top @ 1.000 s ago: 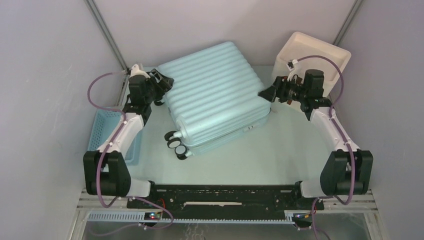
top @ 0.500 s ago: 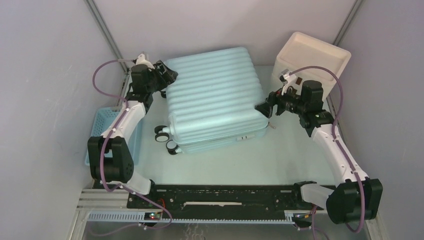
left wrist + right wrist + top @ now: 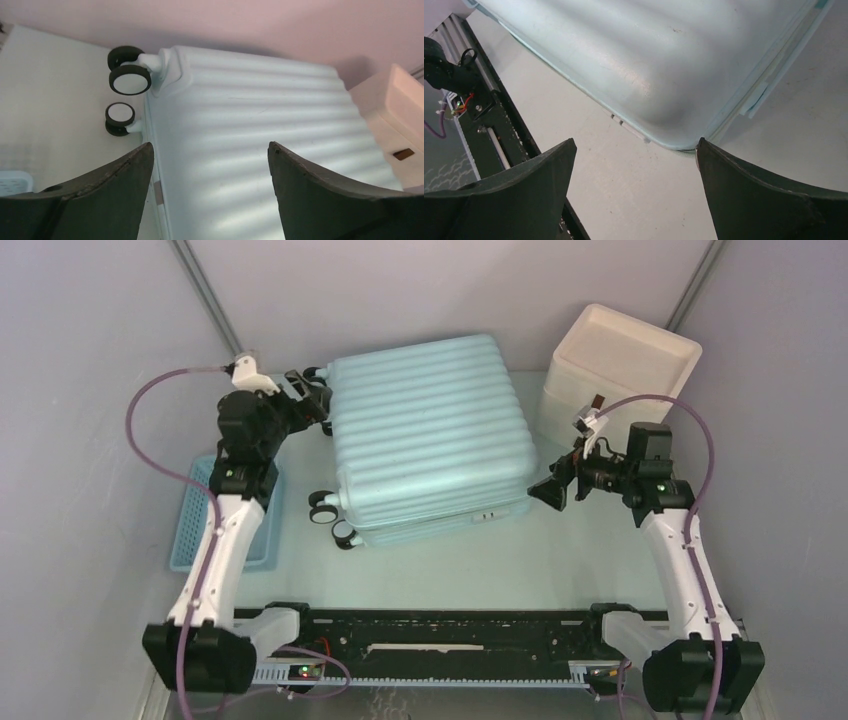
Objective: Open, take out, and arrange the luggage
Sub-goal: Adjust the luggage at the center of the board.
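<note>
The luggage [image 3: 425, 435], a pale mint-blue ribbed hard-shell suitcase, lies flat and closed on the table, wheels [image 3: 322, 508] to the left. It fills the left wrist view [image 3: 250, 125] with two wheels [image 3: 129, 79] at upper left, and its rounded corner shows in the right wrist view [image 3: 649, 55]. My left gripper [image 3: 305, 400] is open and empty, raised over the suitcase's far left corner. My right gripper [image 3: 548, 492] is open and empty, just off the suitcase's near right corner, above bare table [image 3: 634, 190].
A cream-white box [image 3: 620, 365] stands at the back right, beside the suitcase. A small blue slatted basket [image 3: 215, 520] lies at the left under my left arm. Grey walls close in the sides and back. The black base rail [image 3: 440, 630] runs along the near edge.
The suitcase was turned a little nearer square to the table, then stayed put. My left gripper drew back left and up off its corner. My right gripper drew back toward me and off its right side.
</note>
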`<action>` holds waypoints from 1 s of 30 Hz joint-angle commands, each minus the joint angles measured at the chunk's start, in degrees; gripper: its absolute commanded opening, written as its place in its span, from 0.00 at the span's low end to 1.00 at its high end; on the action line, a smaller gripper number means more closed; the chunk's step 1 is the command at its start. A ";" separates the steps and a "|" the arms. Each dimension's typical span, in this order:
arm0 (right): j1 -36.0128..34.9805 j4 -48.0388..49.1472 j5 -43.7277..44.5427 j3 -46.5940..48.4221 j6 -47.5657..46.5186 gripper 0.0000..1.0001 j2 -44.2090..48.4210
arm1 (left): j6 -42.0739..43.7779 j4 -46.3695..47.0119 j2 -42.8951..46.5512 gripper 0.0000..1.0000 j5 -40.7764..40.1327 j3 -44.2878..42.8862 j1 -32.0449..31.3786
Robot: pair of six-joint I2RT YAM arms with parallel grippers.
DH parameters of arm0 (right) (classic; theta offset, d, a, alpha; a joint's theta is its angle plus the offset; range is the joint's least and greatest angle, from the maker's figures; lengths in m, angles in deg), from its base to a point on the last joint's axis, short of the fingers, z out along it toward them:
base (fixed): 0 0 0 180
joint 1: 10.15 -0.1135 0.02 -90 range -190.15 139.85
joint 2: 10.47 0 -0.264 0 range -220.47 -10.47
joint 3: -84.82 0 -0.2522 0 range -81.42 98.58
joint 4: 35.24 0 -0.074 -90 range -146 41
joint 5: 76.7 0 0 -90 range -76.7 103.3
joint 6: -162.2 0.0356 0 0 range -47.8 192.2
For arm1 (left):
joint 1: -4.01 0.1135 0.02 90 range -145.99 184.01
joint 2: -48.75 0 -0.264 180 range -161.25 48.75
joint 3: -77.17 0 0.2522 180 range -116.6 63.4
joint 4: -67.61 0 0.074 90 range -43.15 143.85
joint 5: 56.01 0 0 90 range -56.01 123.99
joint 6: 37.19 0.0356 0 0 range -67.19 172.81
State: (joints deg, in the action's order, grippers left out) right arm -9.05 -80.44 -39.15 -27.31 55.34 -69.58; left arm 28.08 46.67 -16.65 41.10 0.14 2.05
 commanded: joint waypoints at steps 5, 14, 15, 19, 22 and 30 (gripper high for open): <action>3.20 -11.54 -8.69 8.98 -16.41 1.00 2.72 | 6.47 -1.09 15.16 0.88 2.29 9.40 0.20; 3.20 -0.81 -9.20 12.05 -5.23 0.90 -3.54 | 10.27 2.34 33.77 0.88 7.36 24.35 0.20; 3.25 0.48 -7.25 11.98 -3.65 0.87 -4.06 | 10.72 2.13 35.76 0.88 6.80 25.81 0.20; 4.22 3.37 0.47 11.99 4.47 0.63 -7.35 | 12.66 0.10 41.85 0.88 5.13 28.94 0.20; 4.87 6.62 2.95 10.17 8.26 0.44 -8.87 | 13.12 -0.30 42.60 0.88 3.49 29.59 0.20; -0.67 13.70 14.43 5.40 11.77 0.25 -11.07 | 12.91 -2.70 39.59 0.85 4.18 27.75 0.20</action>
State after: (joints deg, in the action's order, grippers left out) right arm -6.14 -71.86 -31.22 -21.10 64.26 -78.98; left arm 39.49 44.79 23.96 45.67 28.82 2.05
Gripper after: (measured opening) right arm 0.261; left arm 0.852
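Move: The upper of the two caster pairs on the suitcase's near-left corner lies about 16 cm back from the left hand, 1 cm to its left and 12 cm lower. The far-left caster is some 9 cm ahead and 2 cm left, the blue basket 15 cm back and 17 cm left. From the right hand, the suitcase's right side is centred about 12 cm ahead and 4 cm left, its near-right corner 1 cm ahead and 3 cm left, the white drawers 18 cm ahead and 13 cm right. The left hand, fingers still wide open, draws back about 14 cm along the suitcase's left side from the far caster to just above the near-left one, first rising slightly and then sinking, while its fingertips tilt up. The right hand lifts some 5 cm clear of the near-right corner, then swings forward about 8 cm and a little right, sinking again beside the suitcase's right side as it turns clockwise about 20 degrees and closes its empty fingers most of the way. ##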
